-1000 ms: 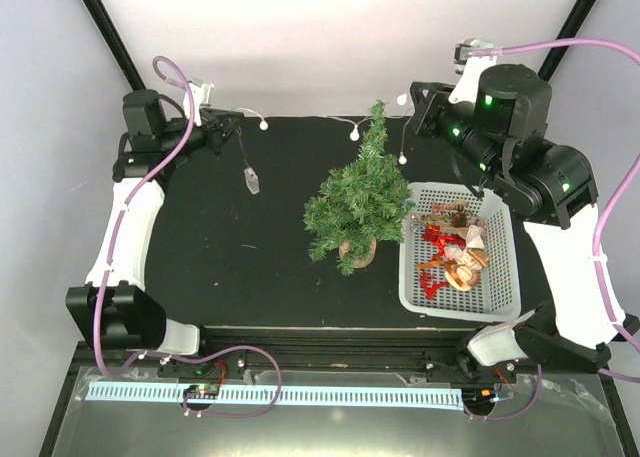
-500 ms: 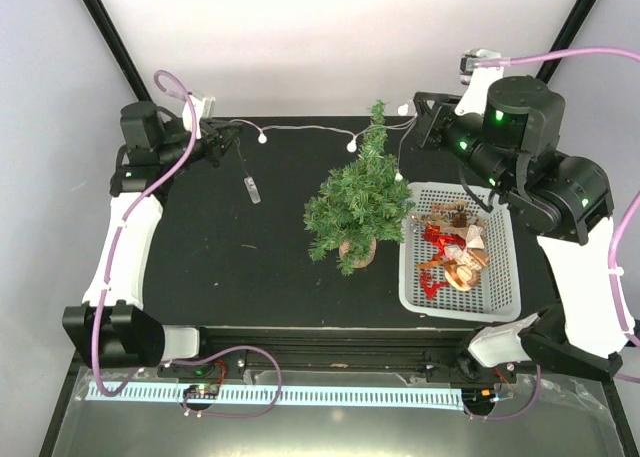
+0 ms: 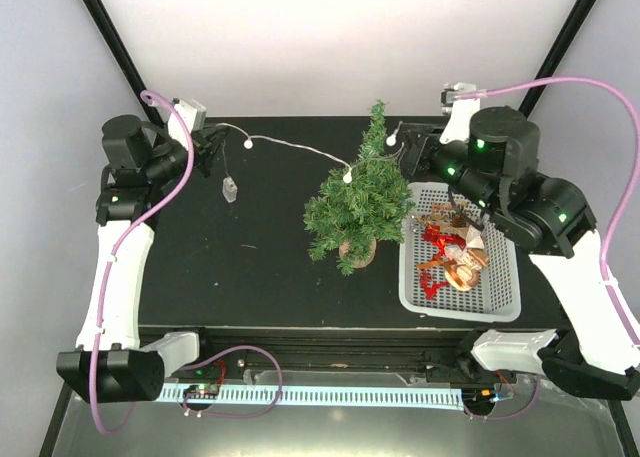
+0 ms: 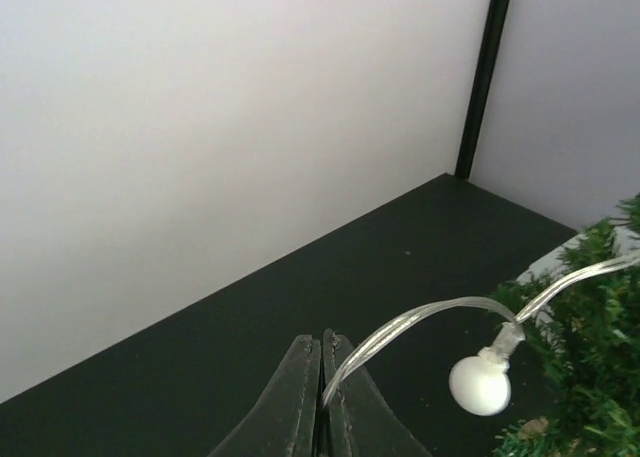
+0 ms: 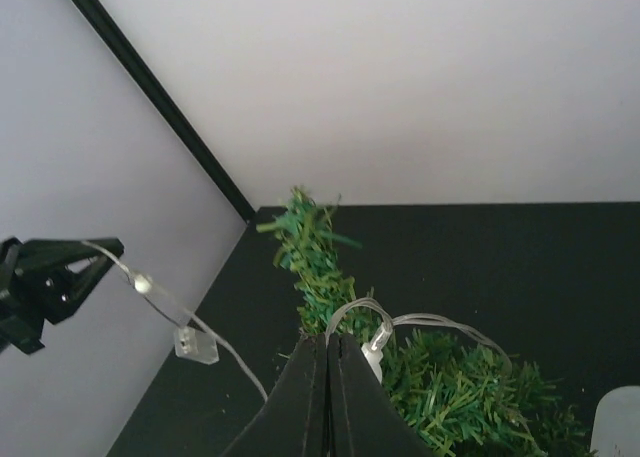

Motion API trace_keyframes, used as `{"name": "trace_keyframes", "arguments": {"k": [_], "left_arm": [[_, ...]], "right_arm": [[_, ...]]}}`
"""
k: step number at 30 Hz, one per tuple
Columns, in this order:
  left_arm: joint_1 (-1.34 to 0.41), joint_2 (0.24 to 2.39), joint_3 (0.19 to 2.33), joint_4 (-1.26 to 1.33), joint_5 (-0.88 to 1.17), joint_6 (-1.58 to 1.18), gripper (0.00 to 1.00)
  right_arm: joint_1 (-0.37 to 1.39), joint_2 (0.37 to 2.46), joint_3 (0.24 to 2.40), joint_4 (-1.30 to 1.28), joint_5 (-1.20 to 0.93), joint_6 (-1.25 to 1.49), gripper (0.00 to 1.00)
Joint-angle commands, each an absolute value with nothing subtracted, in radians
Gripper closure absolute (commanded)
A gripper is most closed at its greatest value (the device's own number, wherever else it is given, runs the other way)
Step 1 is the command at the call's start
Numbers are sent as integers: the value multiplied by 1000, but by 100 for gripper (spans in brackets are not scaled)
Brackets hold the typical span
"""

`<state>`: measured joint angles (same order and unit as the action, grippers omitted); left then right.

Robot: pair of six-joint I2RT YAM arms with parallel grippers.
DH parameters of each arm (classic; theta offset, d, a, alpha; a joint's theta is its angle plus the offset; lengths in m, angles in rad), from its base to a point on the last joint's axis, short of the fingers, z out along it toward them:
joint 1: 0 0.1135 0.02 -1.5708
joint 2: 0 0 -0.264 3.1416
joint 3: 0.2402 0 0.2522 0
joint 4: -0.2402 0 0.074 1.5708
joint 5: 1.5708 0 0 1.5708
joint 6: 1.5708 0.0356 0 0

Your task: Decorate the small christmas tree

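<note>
The small christmas tree [image 3: 358, 205] stands mid-table on its tan base; its green branches also show in the left wrist view [image 4: 590, 377] and the right wrist view [image 5: 310, 252]. A clear light string [image 3: 290, 149] with white bulbs runs from my left gripper [image 3: 207, 143] across the tree's upper branches to my right gripper [image 3: 407, 147]. The left gripper [image 4: 322, 343] is shut on the wire, with a bulb [image 4: 480, 385] just beyond it. Close to the right of the tree top, the right gripper [image 5: 328, 341] is shut on the string's other end. A small clear box [image 3: 229, 189] hangs from the string.
A white basket [image 3: 411, 277] right of the tree holds several red and tan ornaments [image 3: 455, 252]. Black frame posts rise at the back corners. The right arm reaches over the basket's far end.
Both grippers have swung with the string, the left one leftward and higher, the right one toward the tree top. The string, formerly behind the tree, now lies across its upper branches.
</note>
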<state>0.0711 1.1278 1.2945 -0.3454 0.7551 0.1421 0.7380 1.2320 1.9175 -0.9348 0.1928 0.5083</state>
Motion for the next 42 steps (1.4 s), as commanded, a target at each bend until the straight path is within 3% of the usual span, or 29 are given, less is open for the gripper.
{"name": "trace_keyframes", "arguments": {"k": [1, 16, 42], "left_arm": [[84, 1166, 1305, -346, 683, 174, 98], [96, 1324, 1496, -343, 622, 145, 98], [140, 1390, 1551, -369, 577, 140, 98]], "right_arm": [[747, 1213, 1846, -840, 163, 525, 99], [753, 1185, 1796, -783, 103, 548, 99], [872, 1201, 1730, -761, 65, 555, 99]]}}
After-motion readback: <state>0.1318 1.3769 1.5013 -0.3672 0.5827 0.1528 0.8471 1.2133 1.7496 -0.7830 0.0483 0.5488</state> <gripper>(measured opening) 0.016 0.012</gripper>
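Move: The christmas tree's trunk stands some 7 cm ahead of the right hand and about 4 cm to its left, its middle roughly 26 cm lower. The white basket is about 21 cm right of that hand, some 5 cm ahead and 46 cm below. From the left hand the tree lies about 30 cm to the right, some 2 cm back and 18 cm lower; the string's clear box hangs roughly 18 cm straight beneath that hand. Leftward along the near side of the tree goes the right hand, some 6 cm, after a short dip and rise, swinging counter-clockwise and ending slightly back and lower. The left hand pulls away from the tree, forward about 8 cm and then more to the left, dipping briefly and turning counter-clockwise too. Both shut grippers keep their pinch on the light string. ##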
